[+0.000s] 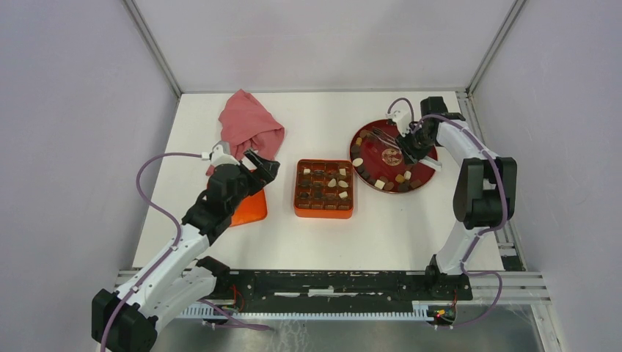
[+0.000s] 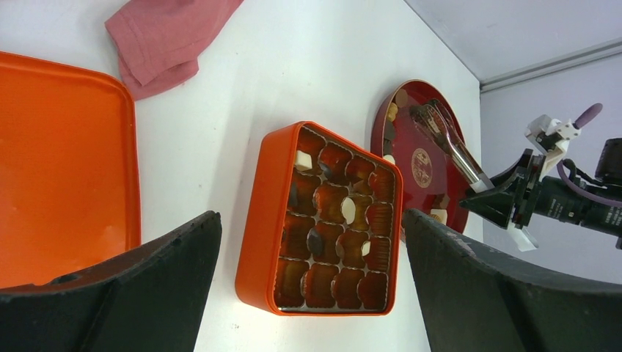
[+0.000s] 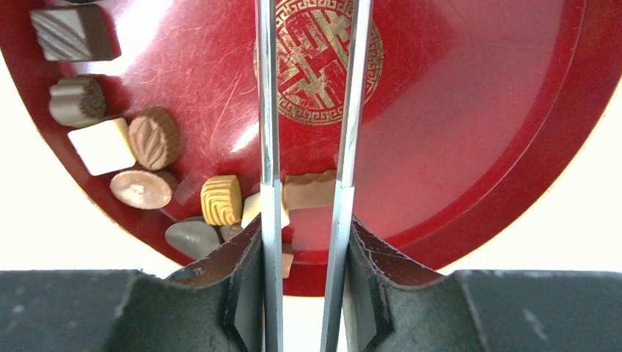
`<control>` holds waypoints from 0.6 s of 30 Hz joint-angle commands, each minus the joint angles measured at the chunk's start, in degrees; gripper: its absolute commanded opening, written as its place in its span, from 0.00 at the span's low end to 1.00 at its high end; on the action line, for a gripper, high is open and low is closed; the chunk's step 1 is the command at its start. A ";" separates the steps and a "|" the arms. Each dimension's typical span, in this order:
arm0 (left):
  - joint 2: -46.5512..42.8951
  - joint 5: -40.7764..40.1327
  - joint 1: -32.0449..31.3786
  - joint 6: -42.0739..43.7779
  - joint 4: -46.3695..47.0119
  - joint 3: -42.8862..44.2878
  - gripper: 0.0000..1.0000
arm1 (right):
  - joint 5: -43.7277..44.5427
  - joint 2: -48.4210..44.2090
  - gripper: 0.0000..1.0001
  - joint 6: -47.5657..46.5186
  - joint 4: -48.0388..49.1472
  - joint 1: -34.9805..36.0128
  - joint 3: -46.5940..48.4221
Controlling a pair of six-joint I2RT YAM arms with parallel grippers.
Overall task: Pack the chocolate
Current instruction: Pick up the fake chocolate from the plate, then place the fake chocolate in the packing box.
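Observation:
Chocolate pieces (image 1: 381, 182) in dark brown, light brown and cream lie along the near rim of the dark red round plate (image 1: 396, 155). A few more sit in cells of the orange gridded box (image 1: 323, 188). My right gripper (image 3: 306, 227) hangs over the plate, shut on metal tongs (image 3: 268, 110). The two tong arms run forward over the plate, and their tips are cut off at the top of the right wrist view. A light brown piece (image 3: 312, 189) shows between the arms. My left gripper (image 2: 309, 214) is open and empty, left of the box (image 2: 323, 220).
An orange lid (image 1: 249, 207) lies flat under the left arm. A pink cloth (image 1: 249, 125) is bunched behind it. Grey walls close in the white table on three sides, and the plate sits close to the right one.

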 commanded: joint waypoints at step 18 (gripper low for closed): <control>6.94 4.54 -0.15 0.97 5.40 1.89 0.98 | -14.75 -19.70 0.00 -5.99 1.08 -0.65 -12.80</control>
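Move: The right hand holds the tongs; their tips already close on a dark chocolate about 8 cm ahead of this hand, 13 cm to its left and 5 cm below. The orange box it is bound for lies some 30 cm left, 11 cm back and 5 cm lower, with the plate's gold emblem 7 cm left and 1 cm ahead. From the left hand the box is about 18 cm right, 7 cm back and 16 cm below. Keep the right gripper's hold on the tongs, their tips still pinching the dark chocolate, and draw it back about 5 cm towards the robot, rising 2–3 cm as it goes and easing left near the end, towards the orange box. Meanwhile lower the empty left gripper some 3 cm, drifting slightly right towards the box, fingers kept wide open. ##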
